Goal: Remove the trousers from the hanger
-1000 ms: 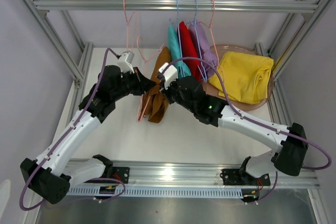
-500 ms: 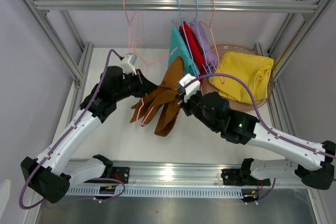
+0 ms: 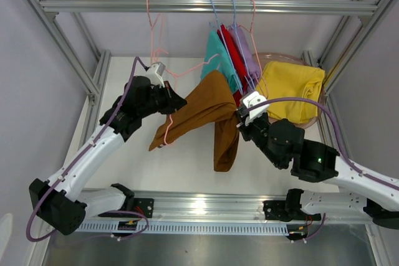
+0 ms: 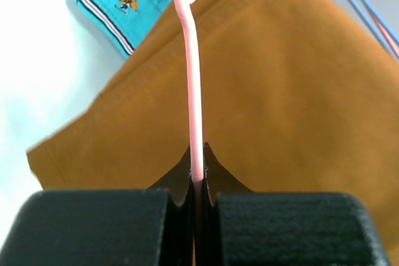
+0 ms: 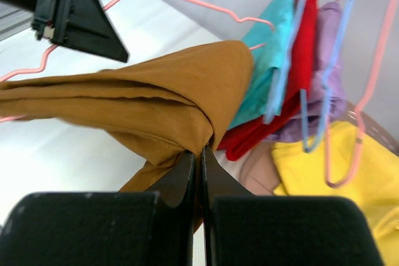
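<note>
The brown trousers [image 3: 202, 105] are stretched between my two grippers, one leg hanging down to the table. My left gripper [image 3: 177, 101] is shut on the pink hanger [image 3: 167, 130] they drape over; the thin pink wire [image 4: 194, 91] runs up from the closed fingertips across the brown cloth [image 4: 287, 91]. My right gripper [image 3: 239, 116] is shut on a fold of the brown trousers [image 5: 156, 98]. Teal [image 3: 218, 57], red [image 3: 230, 54] and lavender trousers [image 3: 247, 54] hang on hangers from the rail. The yellow trousers [image 3: 290, 88] lie in the tub.
A metal rail [image 3: 206, 6] crosses the back and carries the hangers, with an empty pink hanger [image 3: 154, 26] at its left. The pinkish round tub [image 3: 310, 123] stands at the back right. Frame posts [image 3: 93, 85] flank the white table.
My right gripper has pulled the brown trousers right and toward the front, drawing them out along the hanger. My left gripper has kept its hold on the hanger and barely moved.
</note>
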{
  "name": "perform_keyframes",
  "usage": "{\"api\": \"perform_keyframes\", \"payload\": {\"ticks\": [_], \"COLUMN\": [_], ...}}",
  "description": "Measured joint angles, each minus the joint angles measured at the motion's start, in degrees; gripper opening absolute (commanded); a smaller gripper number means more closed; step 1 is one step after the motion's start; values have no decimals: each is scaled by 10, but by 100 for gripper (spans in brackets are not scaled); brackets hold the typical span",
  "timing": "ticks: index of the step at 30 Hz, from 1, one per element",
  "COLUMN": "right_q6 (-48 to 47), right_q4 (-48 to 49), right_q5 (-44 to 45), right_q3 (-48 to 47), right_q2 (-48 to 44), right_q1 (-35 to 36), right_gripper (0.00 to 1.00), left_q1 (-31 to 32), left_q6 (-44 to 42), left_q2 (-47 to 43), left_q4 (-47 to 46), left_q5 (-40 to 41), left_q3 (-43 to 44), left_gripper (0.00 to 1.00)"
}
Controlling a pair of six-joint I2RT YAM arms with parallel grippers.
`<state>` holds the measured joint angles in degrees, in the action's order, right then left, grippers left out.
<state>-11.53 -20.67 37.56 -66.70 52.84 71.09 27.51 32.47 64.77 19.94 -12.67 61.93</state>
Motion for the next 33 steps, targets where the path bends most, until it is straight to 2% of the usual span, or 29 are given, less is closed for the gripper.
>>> {"api": "perform_keyframes", "payload": {"ticks": [15,25,33], "right_q6": [-56,-96,-112], "right_q4": [-31,-37,-73], "right_q5": [146,255,320], "right_q3": [-56,-93,-115], "right_q2": [-65,-159,-192], "right_q1": [16,16,-13], "right_gripper": [0,0,0], "left_q1": [-1,-6,-6], "left_q6": [-7,-22,-26], "left_q2": [16,21,24], "left_q4": [6,8,8], "left_q5": [8,21,24], "left_q3": [7,7,8], "left_gripper": [0,0,0]}}
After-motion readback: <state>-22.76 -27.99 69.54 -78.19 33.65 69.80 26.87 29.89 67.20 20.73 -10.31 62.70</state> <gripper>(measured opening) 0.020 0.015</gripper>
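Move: The right hand pinches one end of the brown trousers, whose middle lies about 9 cm to its left, 6 cm ahead and 12 cm lower. The tray is some 26 cm ahead, 22 cm right and 36 cm below, with the yellow trousers in it; the hanging red trousers are about 20 cm straight ahead, 10 cm lower. From the left hand, gripping the pink hanger, the brown trousers' middle is some 7 cm right, 3 cm back and slightly lower. The right hand keeps its pinch on the brown trousers and pulls them away from the left hand and its hanger, going some 24 cm to the right and, mostly in the first part, about 10 cm up, out in front of the tray, while the wrist swings roughly 30 degrees clockwise. The left hand stays nearly in place with its fingers shut on the pink hanger, holding it back against the pull and easing only a centimetre or so forward and down. ##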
